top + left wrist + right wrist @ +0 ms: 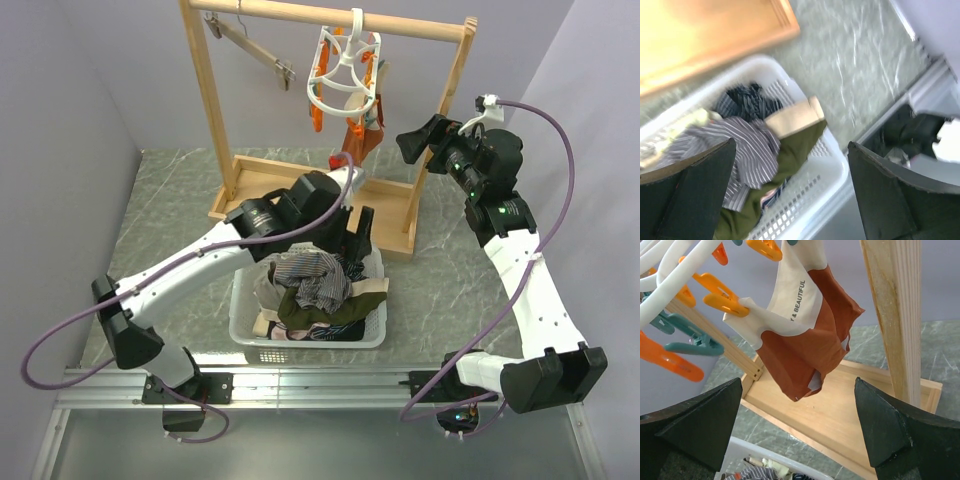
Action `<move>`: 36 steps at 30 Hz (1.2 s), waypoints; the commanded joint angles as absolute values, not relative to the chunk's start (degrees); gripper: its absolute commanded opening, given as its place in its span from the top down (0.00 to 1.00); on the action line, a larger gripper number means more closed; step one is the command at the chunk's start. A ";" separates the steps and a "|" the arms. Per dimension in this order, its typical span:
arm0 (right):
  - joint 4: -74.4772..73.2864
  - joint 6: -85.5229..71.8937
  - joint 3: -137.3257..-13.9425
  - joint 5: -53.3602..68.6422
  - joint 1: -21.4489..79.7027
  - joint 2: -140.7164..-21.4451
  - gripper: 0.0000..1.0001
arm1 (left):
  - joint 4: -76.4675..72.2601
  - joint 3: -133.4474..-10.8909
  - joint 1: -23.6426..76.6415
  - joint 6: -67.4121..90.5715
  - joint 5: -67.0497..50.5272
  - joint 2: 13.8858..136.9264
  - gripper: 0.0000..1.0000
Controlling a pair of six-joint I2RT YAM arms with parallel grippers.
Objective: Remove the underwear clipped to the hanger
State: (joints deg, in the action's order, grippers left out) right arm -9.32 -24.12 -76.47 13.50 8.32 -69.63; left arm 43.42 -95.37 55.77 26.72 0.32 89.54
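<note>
The white hanger (345,70) hangs by its hook from the wooden rail, with orange and teal pegs. One rust-orange brief with a cream printed band (362,135) is still clipped to it. In the right wrist view the brief (810,347) is held by an orange peg (725,304) under the hanger rings (670,270). My right gripper (408,143) is open and empty, just right of the brief and below it (800,435). My left gripper (357,235) is open and empty above the basket (790,200). Grey pin-striped (752,150), olive green (792,150) and cream-banded (792,117) briefs lie in the basket.
The white laundry basket (300,342) stands in front of the wooden rack, whose base tray (390,215) and right post (445,120) are close to the right gripper. A bare wooden hanger (250,45) hangs at the rail's left. The post (895,315) is also close in the right wrist view.
</note>
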 commanded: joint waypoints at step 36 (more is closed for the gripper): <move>-8.88 -22.85 -75.23 12.30 7.91 -67.94 0.00 | 6.33 -94.24 47.28 14.50 29.01 109.09 1.00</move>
State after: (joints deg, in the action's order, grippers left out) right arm -10.76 -23.09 -74.19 11.70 8.21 -68.10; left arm 9.21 -97.67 46.41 14.22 30.87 116.05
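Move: The rust-and-white underwear hangs from the hanger about 25 cm ahead of the left hand and 3 cm to its right, its middle roughly level with the hand. The white hanger is about 25 cm ahead, 4 cm left and 15 cm up. The rack's right post stands some 14 cm to the right of the underwear. The laundry basket's middle lies 10 cm back, 9 cm left and 22 cm below. From the right hand, the underwear is roughly 10 cm ahead and 8 cm left, about level. Towards the low corner of the hanging underwear, the left hand leaves the space over the basket, swinging about 23 cm forward and sinking some 10 cm. On the way it turns roughly 30 degrees counter-clockwise and lifts its fingertips to point mostly forward. The wide-open fingers shut fully at the corner, and the hand then starts to ease back slightly. ##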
